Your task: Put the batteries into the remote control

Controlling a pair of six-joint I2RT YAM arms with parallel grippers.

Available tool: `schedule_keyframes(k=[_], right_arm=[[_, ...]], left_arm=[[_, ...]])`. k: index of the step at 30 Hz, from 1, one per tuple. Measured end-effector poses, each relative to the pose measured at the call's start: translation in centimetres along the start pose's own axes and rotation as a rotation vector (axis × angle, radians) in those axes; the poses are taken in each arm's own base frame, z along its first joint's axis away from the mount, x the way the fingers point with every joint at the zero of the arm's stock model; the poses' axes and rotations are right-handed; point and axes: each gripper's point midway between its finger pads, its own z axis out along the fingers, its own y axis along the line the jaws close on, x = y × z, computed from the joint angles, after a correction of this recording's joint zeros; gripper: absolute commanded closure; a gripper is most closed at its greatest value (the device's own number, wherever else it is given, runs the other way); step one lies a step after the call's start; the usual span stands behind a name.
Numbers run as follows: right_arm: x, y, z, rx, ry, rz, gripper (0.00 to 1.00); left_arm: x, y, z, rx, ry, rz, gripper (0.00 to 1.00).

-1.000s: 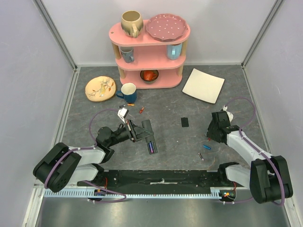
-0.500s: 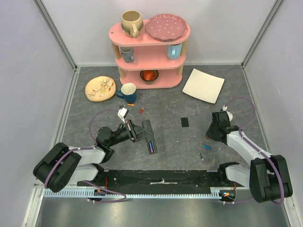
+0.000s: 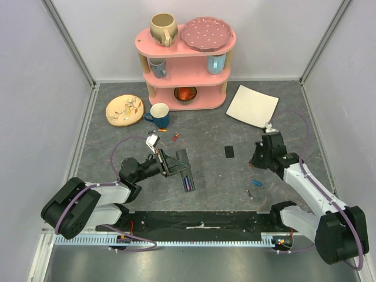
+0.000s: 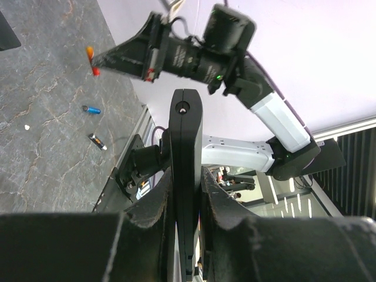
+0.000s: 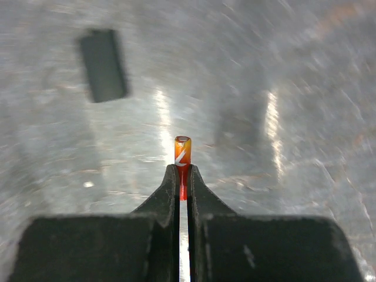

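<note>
My left gripper (image 3: 168, 163) is shut on the black remote control (image 3: 185, 170) and holds it above the table. A blue battery (image 3: 188, 183) sits in its open compartment. In the left wrist view the remote (image 4: 185, 141) stands edge-on between the fingers (image 4: 154, 205). My right gripper (image 3: 254, 162) is shut on an orange-red battery (image 5: 183, 151), whose end sticks out past the fingertips (image 5: 171, 182), above the table. That battery also shows in the left wrist view (image 4: 91, 61). The black back cover (image 3: 229, 152) lies flat between the arms and also shows in the right wrist view (image 5: 103, 66).
A blue battery (image 3: 257, 183) and a dark silvery one (image 3: 249, 194) lie near the right arm. Orange batteries (image 3: 175, 137) and a silvery one (image 3: 151, 131) lie by the blue mug (image 3: 159, 114). A pink shelf (image 3: 187, 64), a patterned plate (image 3: 124, 109) and a white plate (image 3: 252, 106) stand behind.
My right gripper has risen and moved a little left and away from the near edge with the orange-red battery in it. The left arm and the remote have not moved.
</note>
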Motion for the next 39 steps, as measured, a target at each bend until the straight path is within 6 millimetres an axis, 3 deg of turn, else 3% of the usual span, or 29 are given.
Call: schedule_keyframes(k=[5,9,18,25,30,39], right_arm=[[-3.2,6.8,-1.7,-0.134,-0.043,-0.271,1.00],[-1.5,10.8,-0.7,-0.181,0.011,-0.448,1.00],[2.8,11.5,3.6,-0.131,0.163,-0.552,1.00],[3.2,13.5,5.1,-0.149,0.159,-0.587,1.00],[3.4,13.1,6.1,-0.115,0.165,-0.595,1.00],[2.6,13.7,6.8,-0.100,0.142,-0.600,0.65]], left_arm=[[0.1,0.1,-0.1,-0.003,0.000,-0.002,0.98],[0.2,0.3,-0.2,-0.009,-0.001,-0.006,0.98],[0.2,-0.2,-0.5,0.006,-0.010,0.007,0.98],[0.0,-0.5,-0.6,0.015,-0.024,0.015,0.98],[-0.1,-0.5,-0.6,0.015,-0.031,0.016,0.98],[-0.1,-0.5,-0.6,0.015,-0.031,0.017,0.98]])
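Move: The orange battery is already in the closed right fingers. Its destination is a bare patch of table about 14 cm left of that hand, 4 cm ahead and 4 cm lower. The black battery cover lies near it, roughly 10 cm left and 7 cm ahead of the hand; the blue battery is some 2 cm right and 6 cm back. From the left hand, the patch is about 15 cm right, 10 cm ahead and 18 cm down. Swing the right gripper with the orange battery about 14 cm left and slightly forward, first lifting some 5 cm, then sinking past the near side of the black cover to table level. Turn the hand roughly 30 degrees counter-clockwise on the way. Once low, ease the fingers a little open around the battery to set it down. ##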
